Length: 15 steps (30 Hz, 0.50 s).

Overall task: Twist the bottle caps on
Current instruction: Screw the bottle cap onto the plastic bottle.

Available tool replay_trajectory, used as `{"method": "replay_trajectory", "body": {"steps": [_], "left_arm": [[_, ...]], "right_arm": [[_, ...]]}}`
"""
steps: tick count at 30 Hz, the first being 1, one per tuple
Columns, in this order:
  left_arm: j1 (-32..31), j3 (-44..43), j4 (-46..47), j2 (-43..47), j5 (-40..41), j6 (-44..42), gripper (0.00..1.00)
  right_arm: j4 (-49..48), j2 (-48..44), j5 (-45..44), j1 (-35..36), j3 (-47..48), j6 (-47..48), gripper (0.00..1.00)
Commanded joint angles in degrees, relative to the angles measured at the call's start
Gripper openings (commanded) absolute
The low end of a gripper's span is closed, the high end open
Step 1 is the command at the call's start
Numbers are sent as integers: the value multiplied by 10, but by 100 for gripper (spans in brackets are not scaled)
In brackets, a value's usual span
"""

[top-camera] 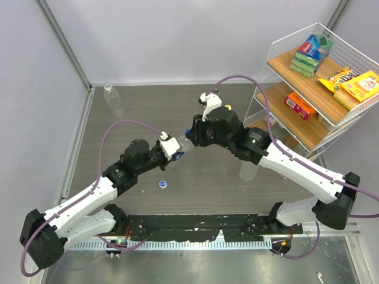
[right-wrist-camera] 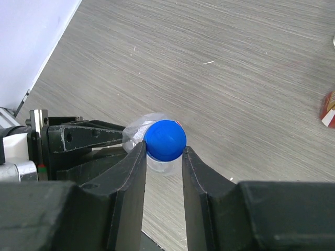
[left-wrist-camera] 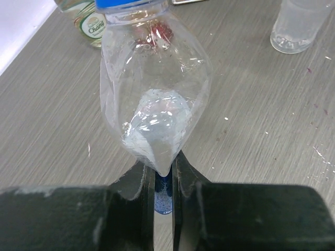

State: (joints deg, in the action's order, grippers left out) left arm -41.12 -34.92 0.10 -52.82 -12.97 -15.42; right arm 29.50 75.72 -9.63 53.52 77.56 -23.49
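A clear, crumpled bottle (left-wrist-camera: 157, 89) hangs above the table between the two arms. My left gripper (left-wrist-camera: 164, 164) is shut on its pinched bottom end. A dark blue cap (right-wrist-camera: 166, 140) sits on the bottle's neck, and my right gripper (right-wrist-camera: 164, 149) is shut on that cap from both sides. From above, the bottle (top-camera: 184, 145) spans the gap between the left gripper (top-camera: 174, 148) and the right gripper (top-camera: 190, 137). A white cap with a blue middle (top-camera: 161, 184) lies on the table below the left gripper.
A clear bottle (top-camera: 112, 98) stands at the back left, a clear plastic cup stands under the right arm. A wire shelf rack (top-camera: 308, 127) with boxed snacks fills the right side. A green-labelled bottle (left-wrist-camera: 88, 21) and a red-labelled thing (right-wrist-camera: 328, 110) sit at the frame edges.
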Motion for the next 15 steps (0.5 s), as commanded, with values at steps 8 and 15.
{"method": "replay_trajectory", "body": {"steps": [8, 15], "left_arm": [[-16, 21, 123, 33, -7, 7, 0], [16, -11, 53, 2, -72, -12, 0]], "right_arm": [[-30, -82, -71, 13, -20, 82, 84], [-22, -178, 143, 12, -64, 316, 90]]}}
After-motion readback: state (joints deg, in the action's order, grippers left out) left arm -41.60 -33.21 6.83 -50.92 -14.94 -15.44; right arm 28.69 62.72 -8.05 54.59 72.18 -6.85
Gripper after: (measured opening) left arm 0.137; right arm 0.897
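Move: The blue cap sits on the plastic bottle's mouth, right between the right hand's closed fingertips. From the left hand, gripping that bottle low down, the cap is some 9 cm up, about 3 cm ahead and 4 cm to the right. From the right hand, a loose white-and-blue cap lies 9 cm back, 12 cm left and 27 cm down; a capped clear bottle stands 6 cm back, 17 cm right, 18 cm below, and the juice bottle 10 cm ahead, 10 cm right, 17 cm below. The blue cap is let go: the right fingers spread nearly fully around it while the hand stays put, then the hand draws off to the right, up and back, about 6 cm in all, its fingers tipping up some 15 degrees. The left hand keeps its pinch on the plastic bottle and lifts it 2 to 3 cm, tilting the fingertips slightly up. ##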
